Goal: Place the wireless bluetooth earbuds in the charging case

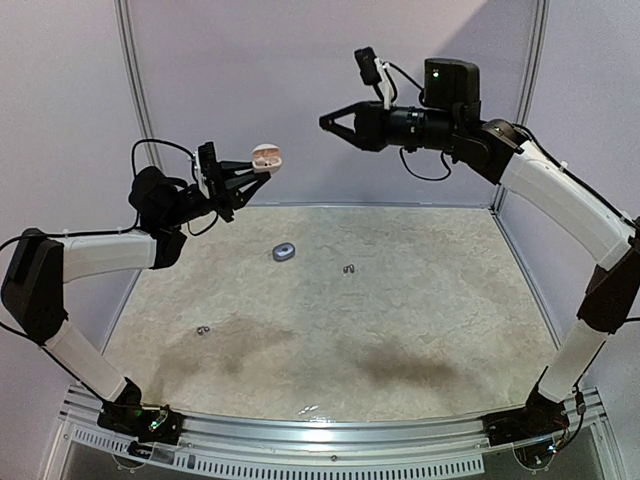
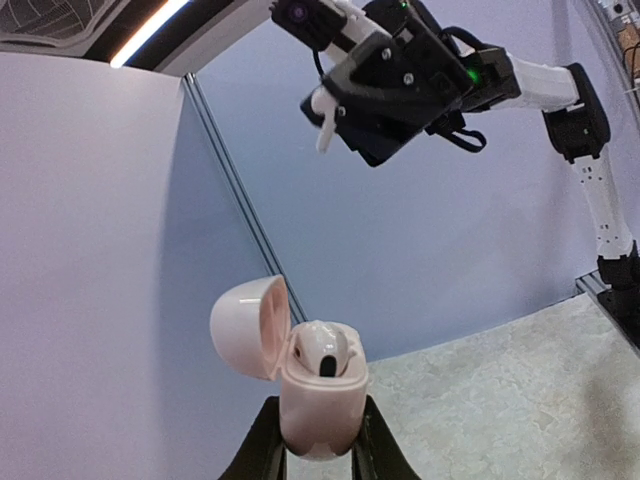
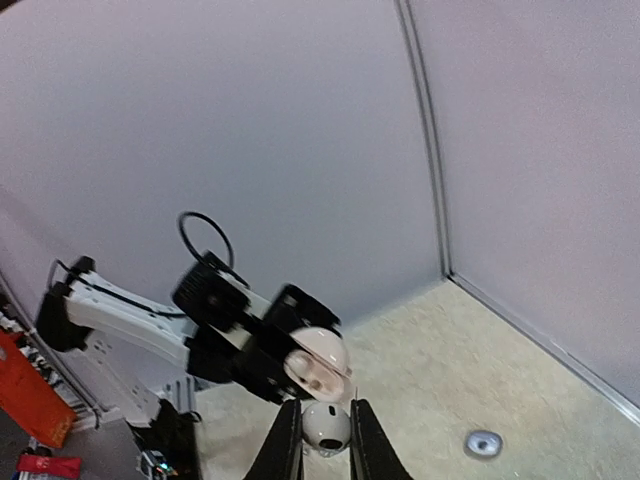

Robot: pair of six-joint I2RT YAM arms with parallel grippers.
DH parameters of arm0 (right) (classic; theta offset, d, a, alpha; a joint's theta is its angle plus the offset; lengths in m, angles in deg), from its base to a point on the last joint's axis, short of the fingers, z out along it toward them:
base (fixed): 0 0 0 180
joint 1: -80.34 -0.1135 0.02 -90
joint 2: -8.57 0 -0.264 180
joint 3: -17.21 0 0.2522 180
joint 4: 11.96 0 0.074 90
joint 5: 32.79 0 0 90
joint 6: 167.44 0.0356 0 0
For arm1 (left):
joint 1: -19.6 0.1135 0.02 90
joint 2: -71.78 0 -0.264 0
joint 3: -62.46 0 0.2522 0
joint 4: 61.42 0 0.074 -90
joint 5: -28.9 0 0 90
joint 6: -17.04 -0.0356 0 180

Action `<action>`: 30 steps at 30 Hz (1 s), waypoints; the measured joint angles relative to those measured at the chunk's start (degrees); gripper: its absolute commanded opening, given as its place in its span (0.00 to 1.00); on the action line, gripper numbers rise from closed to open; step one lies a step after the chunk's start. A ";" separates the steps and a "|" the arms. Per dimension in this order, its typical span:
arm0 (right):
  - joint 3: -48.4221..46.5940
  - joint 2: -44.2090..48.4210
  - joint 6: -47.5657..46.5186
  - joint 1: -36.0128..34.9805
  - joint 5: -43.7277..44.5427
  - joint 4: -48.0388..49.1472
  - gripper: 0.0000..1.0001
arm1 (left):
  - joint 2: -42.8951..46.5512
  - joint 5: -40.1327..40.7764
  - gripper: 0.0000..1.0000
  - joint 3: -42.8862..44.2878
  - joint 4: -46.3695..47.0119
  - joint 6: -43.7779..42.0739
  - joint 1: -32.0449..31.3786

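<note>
My left gripper (image 1: 262,168) is raised over the table's far left, shut on a pink charging case (image 1: 266,158) with its lid open. In the left wrist view the case (image 2: 320,400) sits upright between the fingers (image 2: 268,440), and one whitish earbud (image 2: 326,350) rests in it. My right gripper (image 1: 325,122) hangs high to the right of the case and points at it. In the right wrist view it is shut on a whitish earbud (image 3: 326,428), just short of the open case (image 3: 320,366). Two pairs of dark earbuds (image 1: 349,268) (image 1: 203,330) lie on the table.
A small grey-blue case (image 1: 284,252) lies on the mottled table (image 1: 420,320) below the raised grippers; it also shows as the grey-blue case (image 3: 484,443) at the lower right of the right wrist view. Pale walls enclose the back and both sides.
</note>
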 measured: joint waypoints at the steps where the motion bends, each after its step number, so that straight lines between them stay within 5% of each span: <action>1: -0.46 0.11 1.11 -0.42 -1.07 2.34 0.00 | 0.00 -0.15 0.00 0.48 0.61 0.50 -0.17; 12: -7.74 -5.42 10.80 -4.70 -15.19 17.42 0.00 | -0.02 -2.32 0.00 6.19 4.26 1.11 -1.60; 30: -8.37 -9.16 12.81 -5.55 -16.94 17.79 0.00 | -0.20 -2.99 0.00 7.61 9.60 -2.10 -2.60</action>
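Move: Above and to the right of the open charging case, the right hand holds an earbud; the case, one earbud already inside, lies roughly 8 cm to its left, 2 cm ahead and 8 cm lower. Down on the table, some 45 cm below this hand, are the grey oval, 17 cm ahead and 15 cm left, and the silver earrings, 12 cm ahead and 3 cm right. The left hand holds the case; the right hand's earbud is about 9 cm to its right, 9 cm above and 1 cm back. Carrying its earbud towards the case, the right hand swings back and left about 6 cm each, rising nearly 8 cm then sinking some 3 cm, turning about 25 degrees counter-clockwise before it stops. Meanwhile the left hand lifts the case about 7 cm and draws it back 4 cm, rolling its forward side up. Both keep their grips. ##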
